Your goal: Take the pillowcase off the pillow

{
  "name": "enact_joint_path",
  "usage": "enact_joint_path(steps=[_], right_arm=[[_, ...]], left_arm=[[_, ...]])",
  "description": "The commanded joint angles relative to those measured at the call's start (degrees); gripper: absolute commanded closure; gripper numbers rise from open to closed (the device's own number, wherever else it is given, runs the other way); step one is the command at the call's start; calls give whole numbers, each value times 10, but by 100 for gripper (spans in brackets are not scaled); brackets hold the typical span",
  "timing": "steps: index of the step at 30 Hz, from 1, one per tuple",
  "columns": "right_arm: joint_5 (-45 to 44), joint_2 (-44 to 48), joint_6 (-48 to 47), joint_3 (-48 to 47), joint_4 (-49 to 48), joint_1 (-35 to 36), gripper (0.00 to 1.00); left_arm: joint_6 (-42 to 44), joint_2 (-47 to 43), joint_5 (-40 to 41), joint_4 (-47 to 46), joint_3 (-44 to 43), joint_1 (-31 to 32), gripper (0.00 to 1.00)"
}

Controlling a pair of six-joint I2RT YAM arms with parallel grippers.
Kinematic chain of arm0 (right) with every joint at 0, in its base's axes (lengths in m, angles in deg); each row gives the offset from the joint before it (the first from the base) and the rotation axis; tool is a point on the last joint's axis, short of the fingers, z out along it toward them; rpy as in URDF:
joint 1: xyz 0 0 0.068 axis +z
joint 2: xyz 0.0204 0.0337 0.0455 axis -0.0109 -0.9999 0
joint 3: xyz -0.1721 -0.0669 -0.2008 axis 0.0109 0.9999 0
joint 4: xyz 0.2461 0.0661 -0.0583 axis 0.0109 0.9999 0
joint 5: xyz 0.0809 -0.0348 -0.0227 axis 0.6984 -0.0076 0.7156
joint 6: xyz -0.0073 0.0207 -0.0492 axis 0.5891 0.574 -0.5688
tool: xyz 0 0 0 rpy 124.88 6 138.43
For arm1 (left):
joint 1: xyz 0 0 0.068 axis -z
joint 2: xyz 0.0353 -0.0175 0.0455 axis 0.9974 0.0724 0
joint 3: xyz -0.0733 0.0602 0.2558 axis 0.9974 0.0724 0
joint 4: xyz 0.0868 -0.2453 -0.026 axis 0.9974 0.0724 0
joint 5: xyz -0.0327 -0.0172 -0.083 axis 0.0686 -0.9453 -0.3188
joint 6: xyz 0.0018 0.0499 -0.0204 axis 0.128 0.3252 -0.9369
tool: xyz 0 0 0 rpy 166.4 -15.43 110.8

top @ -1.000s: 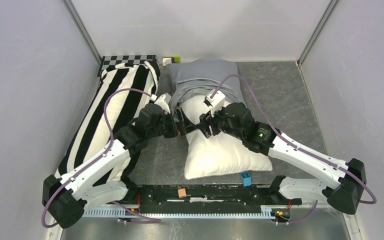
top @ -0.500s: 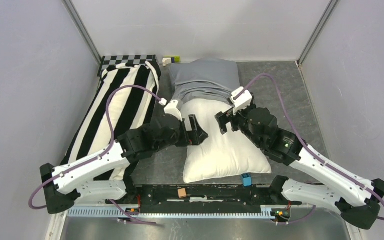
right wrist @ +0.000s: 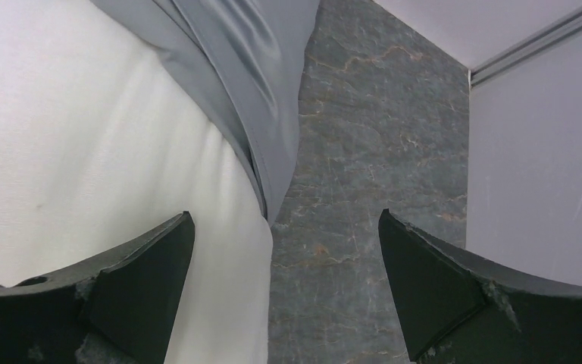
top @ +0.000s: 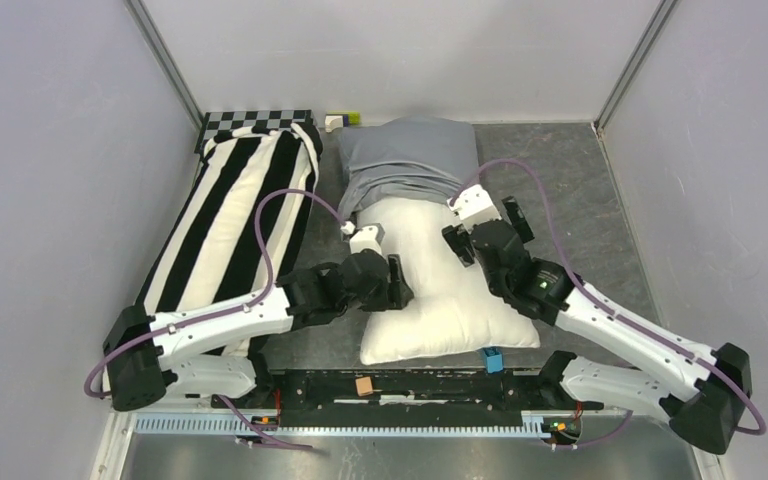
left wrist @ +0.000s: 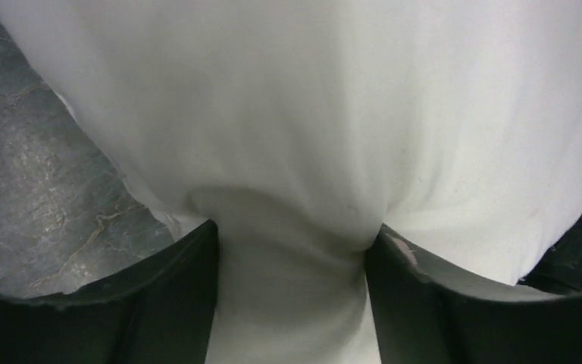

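Note:
The white pillow (top: 450, 300) lies mid-table, its far end still inside the light blue-grey pillowcase (top: 410, 160). My left gripper (top: 397, 283) is closing on the pillow's left edge. In the left wrist view the white fabric (left wrist: 311, 114) bunches between the two dark fingers (left wrist: 174, 303) of that gripper (left wrist: 292, 250). My right gripper (top: 485, 228) is open at the pillow's right edge, just below the pillowcase hem. In the right wrist view its jaws (right wrist: 286, 220) stand wide apart over the pillow's side (right wrist: 83, 152), the pillowcase edge (right wrist: 235, 76) and bare table (right wrist: 364, 152).
A long black-and-white striped pillow (top: 230, 230) lies along the left side, with a checkerboard (top: 255, 120) behind it. A small white-and-green object (top: 342, 120) sits at the back wall. A blue piece (top: 492, 358) and an orange block (top: 364, 385) sit on the near rail. Walls close three sides.
My left gripper has drawn back toward the near edge. My right gripper has moved right, off the pillow's top to its right edge.

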Motion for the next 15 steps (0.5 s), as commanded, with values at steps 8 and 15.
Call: enact_joint_path(steps=[8, 15], right_arm=[[-58, -89, -56, -35, -91, -1, 2], [-121, -171, -99, -64, -123, -3, 2]], left_arm=[[72, -130, -51, -31, 74, -123, 96], [118, -164, -52, 77, 5, -134, 98]])
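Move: My left hand is already at the white pillow, its fabric between my open fingers: the part to grip is about 1 cm ahead and 2 cm below. The grey pillowcase's middle is some 23 cm ahead and 2 cm to the right; the striped blanket is about 10 cm ahead and 28 cm left. From my right hand, the pillowcase's right hem corner lies roughly 5 cm ahead, 2 cm left and 7 cm below. I shut my left fingers on the pillow's white fabric, dipping about 1 cm as they close, then drag it some 6 cm to my left and a little forward, rising toward the end. Meanwhile my right hand, fingers wide open, eases about 4 cm forward and slightly left and down toward the pillowcase's right hem, rolling its left side down some 10 degrees. ##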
